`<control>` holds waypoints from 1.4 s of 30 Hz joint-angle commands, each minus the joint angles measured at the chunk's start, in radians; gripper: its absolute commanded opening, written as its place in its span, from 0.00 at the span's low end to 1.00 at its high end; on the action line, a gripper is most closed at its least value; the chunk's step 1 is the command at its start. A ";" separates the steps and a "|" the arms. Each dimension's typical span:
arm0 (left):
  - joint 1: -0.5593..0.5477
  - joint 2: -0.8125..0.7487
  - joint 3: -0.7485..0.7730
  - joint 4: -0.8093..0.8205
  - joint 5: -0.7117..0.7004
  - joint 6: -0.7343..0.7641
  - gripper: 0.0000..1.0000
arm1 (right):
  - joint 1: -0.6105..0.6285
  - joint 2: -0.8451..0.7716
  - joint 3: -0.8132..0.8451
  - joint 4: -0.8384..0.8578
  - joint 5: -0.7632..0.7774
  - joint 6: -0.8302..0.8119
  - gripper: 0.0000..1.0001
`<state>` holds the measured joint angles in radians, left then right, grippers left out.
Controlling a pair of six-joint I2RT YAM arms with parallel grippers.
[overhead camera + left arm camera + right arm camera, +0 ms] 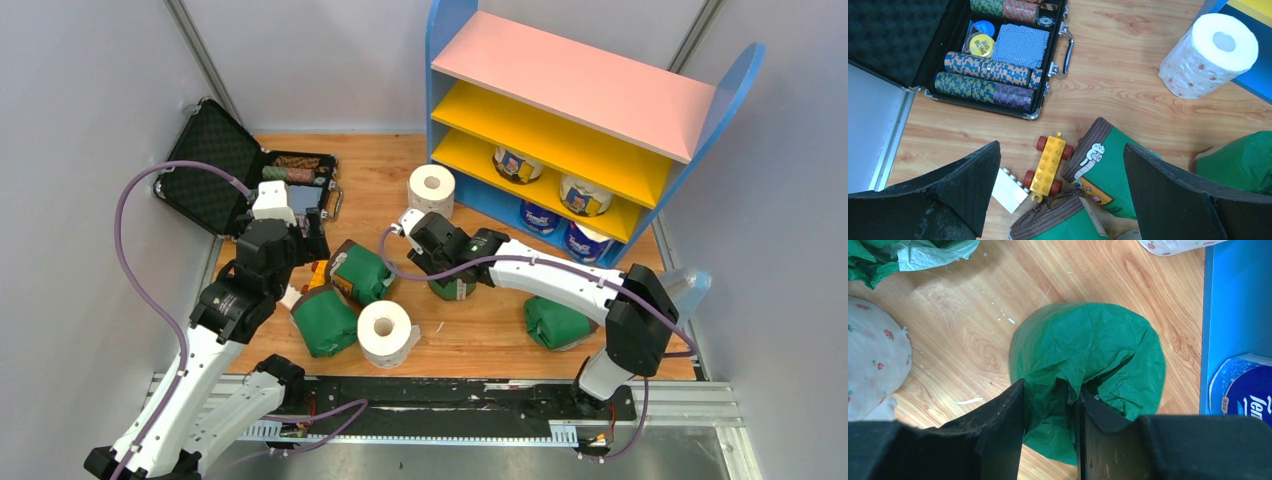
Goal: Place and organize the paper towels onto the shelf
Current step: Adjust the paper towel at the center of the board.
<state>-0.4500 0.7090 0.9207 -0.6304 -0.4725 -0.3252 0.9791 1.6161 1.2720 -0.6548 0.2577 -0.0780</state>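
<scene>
My right gripper (1050, 405) is opening around the crumpled top of a green-wrapped paper towel roll (1098, 340) that stands on the wooden floor; from above this gripper (447, 265) and the roll (455, 288) are left of the shelf (570, 75). The shelf holds yellow-brown-and-white rolls (517, 163) (585, 195) on its lower yellow board and more below (585, 242). My left gripper (1063, 170) hangs open above a green roll with a brown end (1113, 170); a second green roll (1068, 225) lies under it. Bare white rolls stand apart (432, 188) (387, 332).
An open black case of poker chips (998, 60) lies at the left. A yellow toy car (1048, 165) and a white brick (1009, 190) sit between my left fingers. Another green roll (555, 322) lies under the right arm. The shelf's blue side panel (1233, 305) is close by.
</scene>
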 commanded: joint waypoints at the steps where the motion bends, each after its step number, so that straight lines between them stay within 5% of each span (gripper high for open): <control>1: 0.005 -0.004 0.002 0.025 -0.013 0.023 1.00 | 0.019 0.000 0.007 0.038 0.047 -0.015 0.40; 7: 0.005 0.000 0.001 0.026 -0.013 0.023 1.00 | 0.056 -0.049 -0.011 0.023 0.131 0.027 0.75; 18: 0.005 0.009 0.001 0.026 -0.007 0.023 1.00 | 0.061 -0.141 -0.080 -0.037 0.235 0.169 0.97; 36: 0.005 0.031 0.001 0.026 0.002 0.021 1.00 | 0.074 -0.231 -0.060 -0.118 0.188 0.279 1.00; 42: 0.005 0.035 0.001 0.026 0.002 0.021 1.00 | 0.133 -0.146 -0.044 -0.126 0.209 0.299 1.00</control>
<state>-0.4500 0.7444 0.9207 -0.6304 -0.4721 -0.3229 1.0729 1.4220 1.1893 -0.7731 0.4519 0.1844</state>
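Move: At the right hand, between its fingertips, is the bunched top wrap of the upright green paper towel; the roll's middle is some 6 cm below and 2 cm ahead. The near white roll stands about 14 cm to the hand's left and 10 cm back, the far white roll 20 cm ahead and 4 cm left, and a lying green roll 19 cm left, about level with the hand. From the left hand the upright green roll is about 31 cm right, 2 cm ahead and 20 cm down. Opening its part-closed fingers wide, the right hand comes free of the green wrap and slips about 5 cm to its right, off the roll's middle, rising, dipping a little, then rising again to end 3 cm higher. It also draws back some 3.5 cm, turns about 12 degrees clockwise and swings slightly left again at the end. ##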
